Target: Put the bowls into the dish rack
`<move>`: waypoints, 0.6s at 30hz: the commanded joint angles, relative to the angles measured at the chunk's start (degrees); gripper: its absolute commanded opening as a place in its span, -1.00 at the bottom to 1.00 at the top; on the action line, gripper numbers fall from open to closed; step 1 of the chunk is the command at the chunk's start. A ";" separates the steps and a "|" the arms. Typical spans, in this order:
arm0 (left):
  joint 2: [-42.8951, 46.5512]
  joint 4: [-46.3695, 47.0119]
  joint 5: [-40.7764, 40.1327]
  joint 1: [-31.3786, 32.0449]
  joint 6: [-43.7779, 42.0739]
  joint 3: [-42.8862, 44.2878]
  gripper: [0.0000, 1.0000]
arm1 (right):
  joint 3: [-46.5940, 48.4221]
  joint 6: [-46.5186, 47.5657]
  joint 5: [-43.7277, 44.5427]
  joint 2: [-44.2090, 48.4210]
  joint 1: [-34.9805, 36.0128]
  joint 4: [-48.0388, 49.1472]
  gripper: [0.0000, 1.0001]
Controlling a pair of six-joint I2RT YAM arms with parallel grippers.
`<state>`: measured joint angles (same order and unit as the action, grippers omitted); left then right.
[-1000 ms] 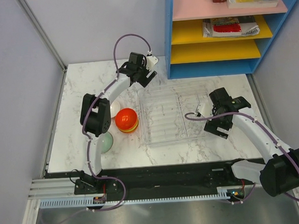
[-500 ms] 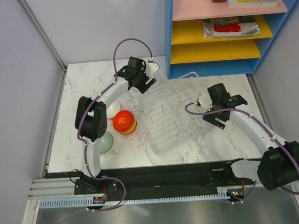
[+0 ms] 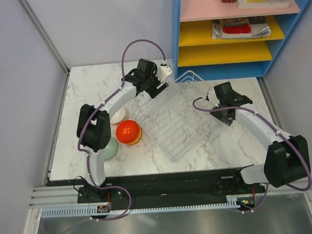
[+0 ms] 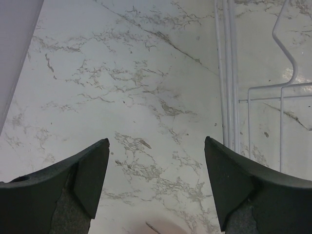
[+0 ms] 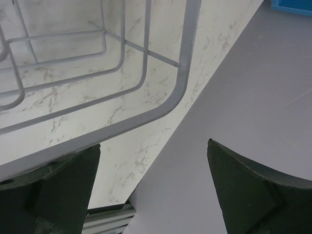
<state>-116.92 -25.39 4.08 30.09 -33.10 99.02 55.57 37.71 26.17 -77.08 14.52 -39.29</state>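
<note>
The dish rack (image 3: 173,120), made of thin pale wire, lies diagonally on the marble table with nothing in it. My left gripper (image 3: 157,86) hangs open at its far left corner. In the left wrist view only marble lies between the jaws of the left gripper (image 4: 156,163), and the rack's wires (image 4: 228,73) run just right of them. My right gripper (image 3: 224,95) stands open at the rack's right corner, the rack's rim (image 5: 181,73) crossing above the left finger. An orange-red bowl (image 3: 128,131) sits stacked on a yellow-green one. A white bowl (image 3: 118,115) and a sage-green bowl (image 3: 111,148) peek out beside my left arm.
A blue shelf unit (image 3: 224,70) with pink and yellow boards stands right behind the rack's far corner. Grey walls close the table's left and right sides. In the right wrist view the table edge and grey wall (image 5: 234,97) lie under the right gripper.
The rack has swung from square with the table to a diagonal, its far corner now near the shelf. Both grippers moved with it, the left rightward, the right away from me.
</note>
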 commanded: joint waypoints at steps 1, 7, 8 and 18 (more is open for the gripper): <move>0.47 -5.64 4.19 2.87 -0.74 -1.11 0.71 | 3.49 -4.75 2.12 -3.16 -0.81 10.98 0.96; 0.47 -6.69 4.80 3.58 -1.09 -2.16 0.68 | 4.98 -6.60 2.92 -6.06 -1.43 13.71 0.96; 0.73 -6.87 4.97 3.92 -1.35 -2.34 0.67 | 5.51 -6.77 3.70 -6.85 -1.52 13.89 0.96; 0.91 -7.92 7.52 5.86 -1.62 -2.52 0.65 | 6.83 -8.45 4.94 -8.70 -2.13 14.85 0.96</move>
<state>-116.62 -26.94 3.18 30.98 -34.41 97.51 60.27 33.52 35.20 -84.23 11.49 -30.81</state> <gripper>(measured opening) 0.824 0.982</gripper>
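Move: The dish rack, already skewed counter-clockwise, has its middle about 18 cm to the right hand's left and 3 cm ahead, roughly 5 cm lower, its rim at that hand's left finger. From the left hand the rack's middle lies some 7 cm right and 12 cm back. Also from the left hand, the red bowl sits about 17 cm left and 17 cm back, and the white bowl 20 cm left, 9 cm back. The open right hand keeps its left finger against the outside of the rack's rim and pushes it forward about 5 cm, drifting right and rising slightly, while the wrist turns clockwise and its fingertips tip upward, some 15 degrees in all. The left hand stays open by the rack's left rim, seeming to brace it, then eases back and down about 1 cm. ##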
